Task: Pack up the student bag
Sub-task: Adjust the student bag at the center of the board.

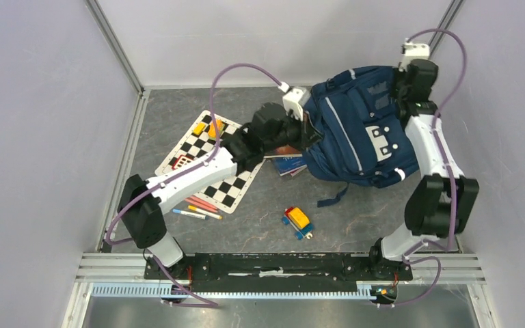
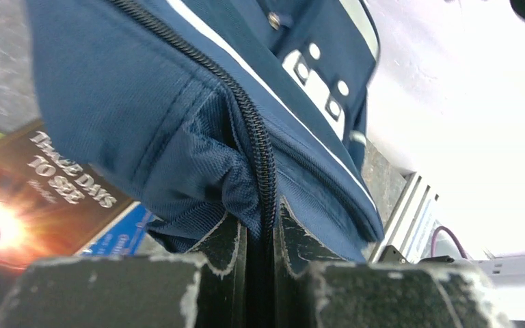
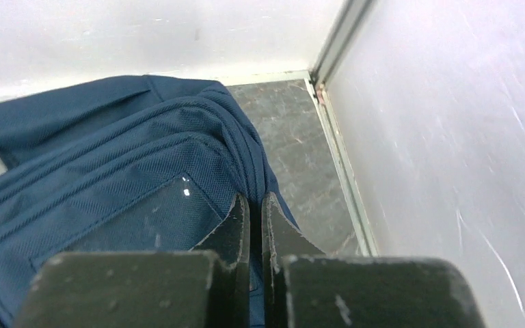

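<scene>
The student bag [image 1: 353, 140], navy blue with a pale stripe, lies at the back right of the floor, partly lifted between both arms. My left gripper [image 1: 309, 134] is at its left side. In the left wrist view the jaws [image 2: 261, 217] are shut on the bag's [image 2: 143, 102] black zip edge, the fabric bunched between the pads. My right gripper [image 1: 409, 97] is at the bag's far right corner. In the right wrist view it [image 3: 255, 206] is shut on a folded seam of the bag [image 3: 109, 184], close to the side wall.
Books [image 1: 288, 164] lie partly under the bag's left edge; one brown cover [image 2: 48, 195] shows below the left gripper. A chessboard [image 1: 212, 181] with small coloured blocks [image 1: 199, 128] lies at left, pens [image 1: 198, 209] beside it, and a toy block car [image 1: 298, 221] in front.
</scene>
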Available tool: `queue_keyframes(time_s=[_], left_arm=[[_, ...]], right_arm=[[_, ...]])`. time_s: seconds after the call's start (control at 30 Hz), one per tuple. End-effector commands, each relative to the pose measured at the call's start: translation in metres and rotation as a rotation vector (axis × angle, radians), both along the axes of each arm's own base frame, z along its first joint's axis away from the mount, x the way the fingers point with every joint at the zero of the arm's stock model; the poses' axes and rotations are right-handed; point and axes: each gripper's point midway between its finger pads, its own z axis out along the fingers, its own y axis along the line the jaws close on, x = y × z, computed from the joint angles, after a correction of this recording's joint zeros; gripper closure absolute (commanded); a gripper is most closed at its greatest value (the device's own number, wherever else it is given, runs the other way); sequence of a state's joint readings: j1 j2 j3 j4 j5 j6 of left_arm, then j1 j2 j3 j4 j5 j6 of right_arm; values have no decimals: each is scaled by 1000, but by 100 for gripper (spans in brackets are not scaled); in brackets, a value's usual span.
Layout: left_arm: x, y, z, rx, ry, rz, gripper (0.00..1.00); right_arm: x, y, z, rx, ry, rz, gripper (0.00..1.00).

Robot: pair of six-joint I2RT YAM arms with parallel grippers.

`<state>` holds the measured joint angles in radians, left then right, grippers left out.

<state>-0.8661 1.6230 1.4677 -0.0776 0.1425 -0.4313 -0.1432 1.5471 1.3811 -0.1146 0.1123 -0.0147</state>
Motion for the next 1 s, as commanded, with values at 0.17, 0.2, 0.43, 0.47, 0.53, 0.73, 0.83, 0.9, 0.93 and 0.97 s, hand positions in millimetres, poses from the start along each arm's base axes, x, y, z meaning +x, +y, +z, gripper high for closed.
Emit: queue_keyframes(time_s=[0.17, 0.2, 0.43, 0.47, 0.53, 0.73, 0.83, 0.9, 0.93, 0.97], left_arm=[[-161, -100, -79, -27, 243, -407, 98], [-168, -106, -86, -30, 250, -413, 98], [-215, -138, -134, 85, 210, -450, 79], [-216, -134, -137, 106, 207, -445, 60], [-211, -117, -137, 142, 183, -403, 25], [-190, -28, -130, 375, 142, -254, 0], [-168, 16, -127, 417, 195, -177, 0], [-148, 41, -119, 390, 220, -135, 0], [-133, 53, -116, 372, 238, -114, 0], [-122, 64, -112, 355, 248, -99, 0]], right_arm=[[79, 65, 46, -222, -196, 161, 100], [81, 76, 37, -243, -179, 192, 100], [73, 117, -9, -252, -70, 301, 73], [68, 118, -9, -243, -59, 305, 44], [54, 113, -2, -236, -44, 286, 11], [-1, 121, 1, -194, 22, 359, 2], [-26, 142, -15, -120, 68, 459, 2], [-42, 154, -30, -69, 110, 490, 2], [-49, 160, -33, -46, 116, 496, 2], [-57, 167, -38, -29, 122, 513, 2]])
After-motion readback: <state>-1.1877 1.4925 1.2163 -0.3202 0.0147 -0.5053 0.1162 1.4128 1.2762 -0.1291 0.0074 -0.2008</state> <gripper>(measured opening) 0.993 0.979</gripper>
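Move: Hanging between both hands, which already pinch its edges, the student bag has its middle about 9 cm ahead, 21 right and 13 below the left hand. The bare board it comes down on lies level ahead, some 28 cm right and 26 below the left hand; from the right hand, 17 cm back, 5 left and 24 below. From the left hand, the black book is about 11 cm ahead and 3 left, the toy car 21 back and 1 left, both roughly 28 below. Lowering the bag together, the left hand pulls its edge down, back and right about 20 cm in all, while the right sinks some 10 cm, going left and a little forward. Both then spring open and let go; the left swings farther back before lifting off forward and left, the right rises about 11 cm, drifting back and left with its wrist turning counter-clockwise. ##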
